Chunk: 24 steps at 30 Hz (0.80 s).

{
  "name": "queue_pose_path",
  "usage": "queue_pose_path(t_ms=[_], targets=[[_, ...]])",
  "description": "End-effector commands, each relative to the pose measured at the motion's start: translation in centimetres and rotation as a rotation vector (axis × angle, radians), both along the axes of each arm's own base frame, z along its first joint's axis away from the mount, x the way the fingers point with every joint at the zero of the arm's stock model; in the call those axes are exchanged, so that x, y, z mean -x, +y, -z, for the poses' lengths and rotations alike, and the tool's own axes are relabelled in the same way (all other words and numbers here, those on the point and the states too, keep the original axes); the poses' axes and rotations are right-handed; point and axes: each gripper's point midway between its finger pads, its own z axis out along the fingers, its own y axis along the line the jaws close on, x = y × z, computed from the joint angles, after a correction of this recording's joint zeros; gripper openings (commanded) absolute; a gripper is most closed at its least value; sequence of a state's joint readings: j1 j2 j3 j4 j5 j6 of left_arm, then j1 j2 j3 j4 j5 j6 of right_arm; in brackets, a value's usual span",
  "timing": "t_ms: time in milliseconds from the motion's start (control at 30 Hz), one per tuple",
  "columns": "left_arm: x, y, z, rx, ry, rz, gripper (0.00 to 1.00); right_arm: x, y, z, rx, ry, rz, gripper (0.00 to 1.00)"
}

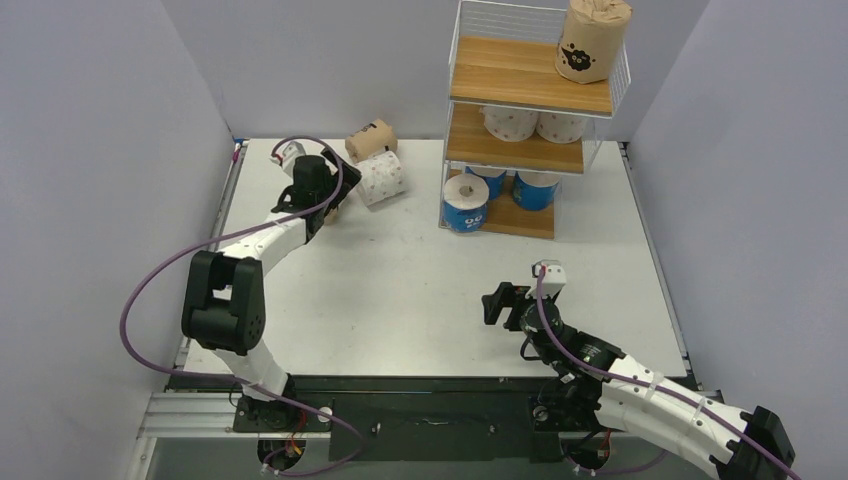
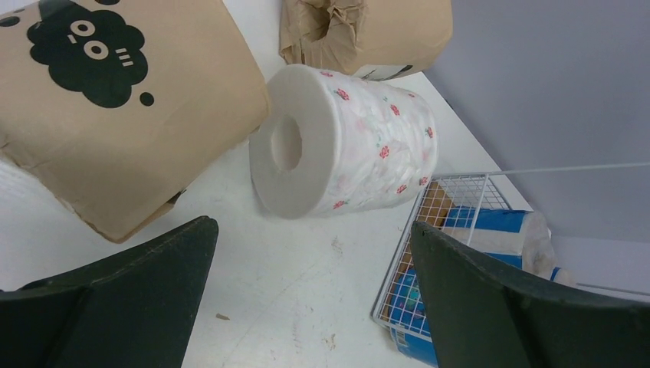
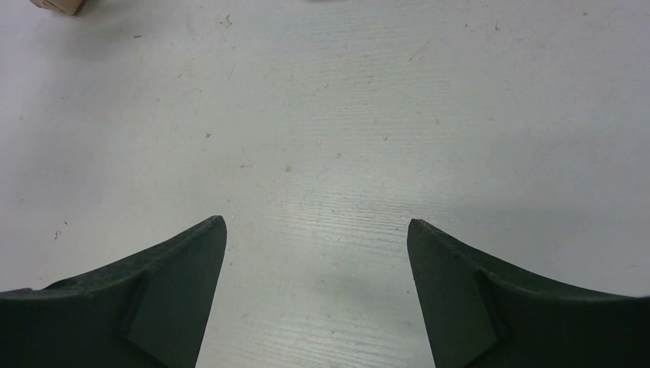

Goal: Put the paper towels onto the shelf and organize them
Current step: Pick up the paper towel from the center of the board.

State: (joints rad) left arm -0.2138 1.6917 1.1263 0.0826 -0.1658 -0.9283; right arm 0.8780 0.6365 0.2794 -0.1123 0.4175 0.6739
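The shelf (image 1: 530,75) stands at the back right. A brown paper towel roll (image 1: 592,40) stands on its top tier, two white rolls (image 1: 510,122) sit on the middle tier and blue-and-white rolls (image 1: 466,203) are on the bottom. On the table lie two brown rolls (image 1: 371,139) and a white pink-dotted roll (image 1: 381,178). My left gripper (image 1: 325,200) hovers open over the table beside them. In the left wrist view a brown roll with a black mark (image 2: 115,100) lies just left of the open left gripper (image 2: 313,226), the dotted roll (image 2: 345,149) ahead. My right gripper (image 1: 503,302) is open and holds nothing.
The shelf's wire side (image 2: 460,207) and blue rolls (image 2: 498,230) show at the right of the left wrist view. Grey walls enclose the table (image 1: 420,290) on three sides. The right gripper (image 3: 316,222) sees only bare tabletop, with a brown corner (image 3: 57,6) at top left.
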Motion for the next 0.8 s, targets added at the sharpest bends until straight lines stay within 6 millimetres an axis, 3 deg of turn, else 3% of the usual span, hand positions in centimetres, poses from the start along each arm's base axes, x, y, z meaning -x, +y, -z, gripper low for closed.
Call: queue_pose_path(t_ms=[0, 267, 533, 767], targets=[[-2.7, -0.4, -3.4, 0.006, -0.125, 0.031, 0.96, -0.4, -0.1, -1.4, 0.001, -0.029, 0.013, 0.83], [-4.6, -1.5, -3.2, 0.008, -0.175, 0.076, 0.96, -0.5, -0.3, -1.9, 0.01, -0.04, 0.018, 0.83], [-5.3, -2.2, -0.6, -0.002, -0.125, 0.097, 0.97, -0.5, -0.5, -1.8, 0.015, -0.043, 0.026, 0.82], [-5.9, -3.0, 0.1, -0.011, -0.119, 0.105, 0.97, -0.4, -0.8, -1.5, 0.008, -0.043, 0.034, 0.82]])
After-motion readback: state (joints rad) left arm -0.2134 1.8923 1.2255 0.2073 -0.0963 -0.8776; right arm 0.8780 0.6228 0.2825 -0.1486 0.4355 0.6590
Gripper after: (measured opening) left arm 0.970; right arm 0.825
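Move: The flowered paper towel lies some 8 cm ahead of the open left hand, about 5 cm to its right and 7 cm lower. At that same lower height, the sheep-print paper towel lies 3 cm ahead and 9 cm to the left, and the far brown paper towel about 18 cm ahead and 3 cm right. From the idle right hand, the flowered one is roughly 35 cm ahead, 25 cm left and 3 cm lower. The flowered paper towel is what the left hand closes in on, with its fingers still wide open: it goes about 4 cm forward and drifts some 2 cm right, and in the second half sinks about 3 cm towards the towel. The wrist turns roughly 5 degrees clockwise; no touch on the towel can be made out. ##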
